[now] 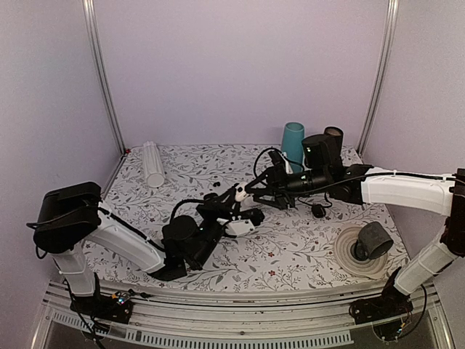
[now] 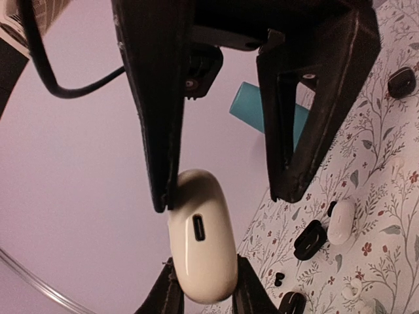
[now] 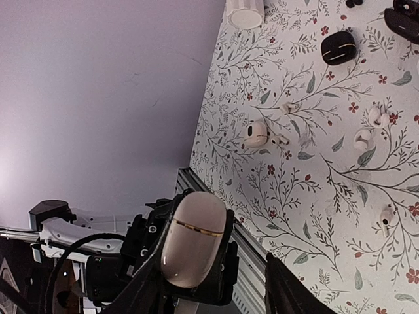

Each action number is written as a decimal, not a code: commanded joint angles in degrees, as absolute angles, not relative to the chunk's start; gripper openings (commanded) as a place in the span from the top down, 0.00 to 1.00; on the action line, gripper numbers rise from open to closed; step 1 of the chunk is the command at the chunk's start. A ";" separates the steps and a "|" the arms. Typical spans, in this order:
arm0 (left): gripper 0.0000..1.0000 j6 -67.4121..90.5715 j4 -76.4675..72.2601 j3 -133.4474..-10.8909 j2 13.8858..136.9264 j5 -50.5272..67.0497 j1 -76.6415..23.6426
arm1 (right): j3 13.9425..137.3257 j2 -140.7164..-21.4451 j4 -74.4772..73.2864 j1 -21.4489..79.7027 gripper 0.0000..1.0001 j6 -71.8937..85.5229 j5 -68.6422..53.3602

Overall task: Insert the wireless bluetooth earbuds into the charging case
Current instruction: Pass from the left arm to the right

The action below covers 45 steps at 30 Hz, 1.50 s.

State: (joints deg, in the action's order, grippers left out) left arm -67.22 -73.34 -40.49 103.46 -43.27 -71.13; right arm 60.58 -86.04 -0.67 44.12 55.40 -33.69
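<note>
The white charging case (image 2: 200, 239) is held up off the table with its lid closed, and my left gripper (image 2: 206, 284) is shut on its lower end. It shows between the two grippers (image 1: 240, 196) from above. My right gripper (image 2: 226, 196) straddles the case's upper end with its jaws open. One finger (image 2: 160, 176) touches the case, and the other stands well apart from it. In the right wrist view the case (image 3: 195, 239) sits beside one finger of my right gripper (image 3: 216, 261). Several tiny white earbuds (image 3: 285, 106) (image 3: 386, 214) lie loose on the flowered cloth.
A smaller white piece (image 3: 256, 134) and small black rounded pieces (image 2: 309, 239) (image 3: 339, 47) lie on the cloth. A teal cup (image 1: 293, 144) and a black cylinder (image 1: 333, 137) stand at the back, and a white ribbed tube (image 1: 153, 163) lies on its side there. A grey mug on a plate (image 1: 373, 240) is at the right.
</note>
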 commanded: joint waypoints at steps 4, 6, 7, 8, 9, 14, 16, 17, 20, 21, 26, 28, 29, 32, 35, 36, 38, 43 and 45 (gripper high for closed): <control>1.00 -76.86 -85.27 -41.22 107.02 -46.22 -72.24 | 61.66 -86.31 -0.17 43.95 0.54 53.91 -35.20; 1.00 -76.97 -85.39 -41.22 107.14 -46.04 -72.33 | 61.59 -86.30 -0.10 43.96 0.56 53.47 -35.52; 1.00 -76.99 -85.39 -41.22 107.14 -45.93 -72.29 | 61.59 -86.35 0.03 43.95 0.56 53.30 -35.78; 1.00 -77.04 -85.24 -41.22 107.20 -45.84 -72.36 | 61.73 -86.42 0.29 43.97 0.56 53.07 -36.23; 1.00 -77.07 -85.14 -41.22 107.27 -45.73 -72.40 | 61.80 -86.63 0.35 44.05 0.56 52.72 -36.62; 1.00 -77.65 -84.94 -41.39 107.98 -45.44 -72.92 | 62.23 -87.02 0.46 44.17 0.56 51.76 -36.74; 1.00 -77.69 -84.97 -41.57 108.34 -45.52 -73.10 | 62.23 -87.09 0.81 44.29 0.56 51.72 -36.86; 1.00 -77.77 -84.99 -41.65 108.52 -45.49 -73.19 | 62.33 -87.16 0.80 44.36 0.56 51.68 -36.91; 1.00 -77.85 -84.82 -41.90 109.04 -45.28 -73.39 | 62.35 -87.36 1.01 44.56 0.56 51.55 -37.00; 1.00 -77.87 -84.88 -42.03 109.21 -45.41 -73.41 | 62.38 -87.42 1.12 44.64 0.56 51.52 -37.02; 1.00 -77.96 -84.81 -42.78 109.75 -45.35 -73.41 | 62.35 -87.71 1.23 44.82 0.64 51.50 -37.66; 1.00 -77.96 -84.68 -42.97 109.94 -45.35 -73.38 | 62.21 -87.78 1.25 44.83 0.70 51.49 -37.78; 1.00 -77.89 -84.64 -43.04 110.03 -45.47 -73.39 | 62.20 -87.75 1.31 44.82 0.74 51.50 -37.79; 1.00 -77.91 -84.72 -43.09 110.13 -45.66 -73.39 | 61.98 -87.63 1.03 44.82 0.82 51.42 -37.39; 1.00 -77.64 -84.73 -43.05 109.97 -45.82 -73.38 | 61.70 -87.51 1.11 44.83 0.93 51.24 -36.84; 1.00 -77.38 -84.67 -43.13 109.95 -46.06 -73.32 | 61.52 -87.34 1.45 44.85 0.95 51.20 -36.57; 0.82 -76.65 -84.30 -43.42 109.82 -46.62 -73.34 | 61.19 -86.96 1.94 44.83 0.96 51.17 -35.77; 0.30 -72.57 -80.07 -43.68 108.38 -47.34 -73.21 | 59.40 -84.47 4.26 44.82 0.96 50.78 -31.88; 0.21 -69.84 -76.44 -43.53 106.99 -47.16 -73.21 | 58.78 -83.37 4.79 44.79 0.96 50.27 -29.85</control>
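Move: The white charging case is still held in the left gripper, its middle about 1 cm ahead and 2 cm right of that hand's point, at the same height. From the right hand it is about 2 cm to the left and level, between the half-open fingers. Roughly 16 cm below the right hand, a second white case lies about 7 cm ahead and 1 cm right, an open black case 11 cm ahead and 3 cm left, and loose earbuds 6 cm left and 1 cm back. The charging case is passed in the air: the right hand eases back about 1 cm and slightly left, closes its fingers onto the case's free end, and then drifts forward again. The left hand holds the case nearly in place, sinking and shifting right about half a centimetre with a slight tilt, and opens wide only once the right grip is shut. ##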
